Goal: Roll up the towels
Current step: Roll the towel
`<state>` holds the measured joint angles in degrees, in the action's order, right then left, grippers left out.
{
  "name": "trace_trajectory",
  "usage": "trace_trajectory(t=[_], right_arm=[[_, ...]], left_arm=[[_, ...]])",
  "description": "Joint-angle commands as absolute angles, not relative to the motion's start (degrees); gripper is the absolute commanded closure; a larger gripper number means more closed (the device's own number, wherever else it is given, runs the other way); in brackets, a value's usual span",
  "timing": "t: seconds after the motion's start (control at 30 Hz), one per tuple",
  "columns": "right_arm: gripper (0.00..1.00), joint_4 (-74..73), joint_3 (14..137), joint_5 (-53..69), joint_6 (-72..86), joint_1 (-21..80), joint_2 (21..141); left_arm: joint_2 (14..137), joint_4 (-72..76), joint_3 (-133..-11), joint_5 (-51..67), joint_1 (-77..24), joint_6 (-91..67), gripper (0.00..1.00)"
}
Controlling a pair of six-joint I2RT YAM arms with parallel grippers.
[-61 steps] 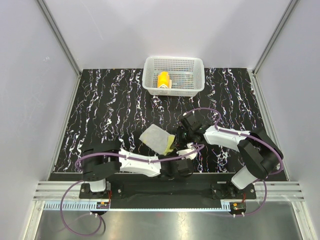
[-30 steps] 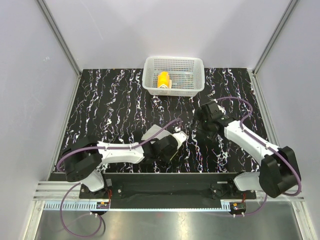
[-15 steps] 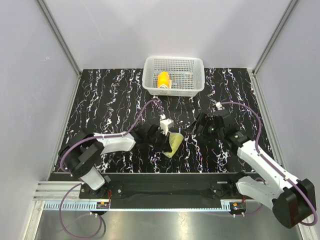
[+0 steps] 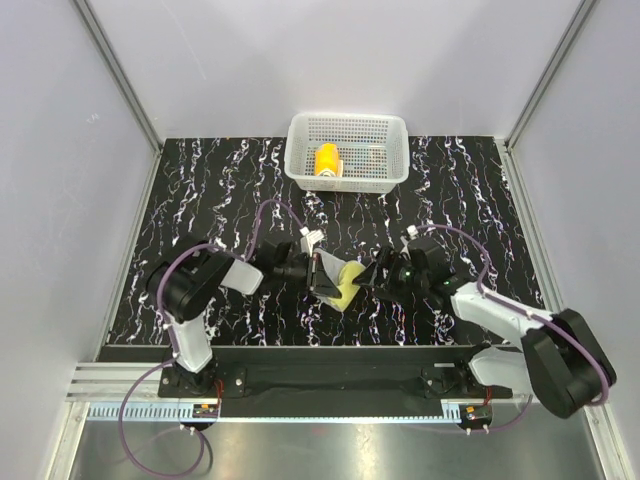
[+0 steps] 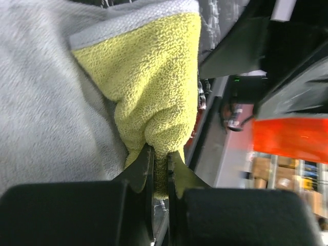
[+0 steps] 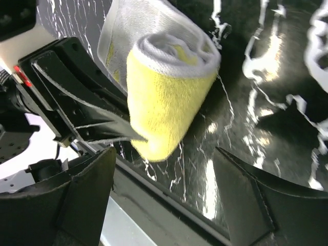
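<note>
The light grey towel with yellow-green blotches (image 4: pixel 345 285) lies rolled up at the middle of the table, its yellow end (image 6: pixel 169 97) toward the near edge. My left gripper (image 5: pixel 160 154) is shut on a yellow fold of the grey towel (image 5: pixel 148 77), and in the top view that left gripper (image 4: pixel 318 272) sits at the roll's left side. My right gripper (image 6: pixel 164 154) is open, with its fingers on either side of the roll's end and not touching it. From above, the right gripper (image 4: pixel 378 278) faces the roll from the right. The orange towel (image 4: pixel 327 160) lies rolled in the basket.
The white perforated basket (image 4: pixel 345 181) stands at the back centre of the black marbled table (image 4: pixel 210 200). Both arms reach in low toward the middle. Grey walls close off the left, right and back, and a metal rail runs along the near edge.
The left gripper has stayed roughly in place, still holding the towel. The right gripper has come down and to the left, right up to the roll, and its jaws have narrowed a little.
</note>
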<state>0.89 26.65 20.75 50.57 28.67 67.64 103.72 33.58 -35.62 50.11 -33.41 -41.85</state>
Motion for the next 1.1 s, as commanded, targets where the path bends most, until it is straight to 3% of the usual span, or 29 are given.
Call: trace_trajectory(t=[0.0,0.3,0.53,0.73,0.93,1.07], right_arm=[[0.18,12.6,27.5,21.2,52.1,31.3,71.9],[0.27,18.8,26.5,18.0,53.8,32.5,80.8],[0.3,22.0,28.0,16.4,54.1,34.3,86.1],[0.39,22.5,29.6,14.7,53.8,35.6,90.5],[0.64,23.7,29.6,13.7,54.2,36.7,92.6],[0.81,23.1,29.3,13.1,54.3,37.2,92.1]], left_arm=[[109.1,55.2,-33.6,58.1,-31.7,-55.5,1.0],[124.3,95.2,-31.4,61.2,-28.6,-81.4,1.0],[124.9,94.7,-31.2,61.0,-28.4,-80.3,1.0],[124.2,94.0,-31.5,61.4,-28.4,-80.4,1.0],[120.9,86.2,-30.1,61.6,-28.5,-74.5,0.99],[115.0,68.8,-29.6,59.2,-28.9,-65.2,0.94]])
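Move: The rolled towel's yellow end stands about 6 cm to the right hand's left, 3 cm ahead and 4 cm below its open fingers. Its loose grey part lies some 11 cm left, 4 cm ahead and 6 cm down. The left fingers, already pinching the roll, are roughly 7 cm left, 1 cm ahead and 4 cm below the right hand; from them the roll's middle is about 3 cm right and 2 cm ahead. Right hand reaches about 5 cm left and down, pinching the roll; left keeps its grip, tilting some 25 degrees. ##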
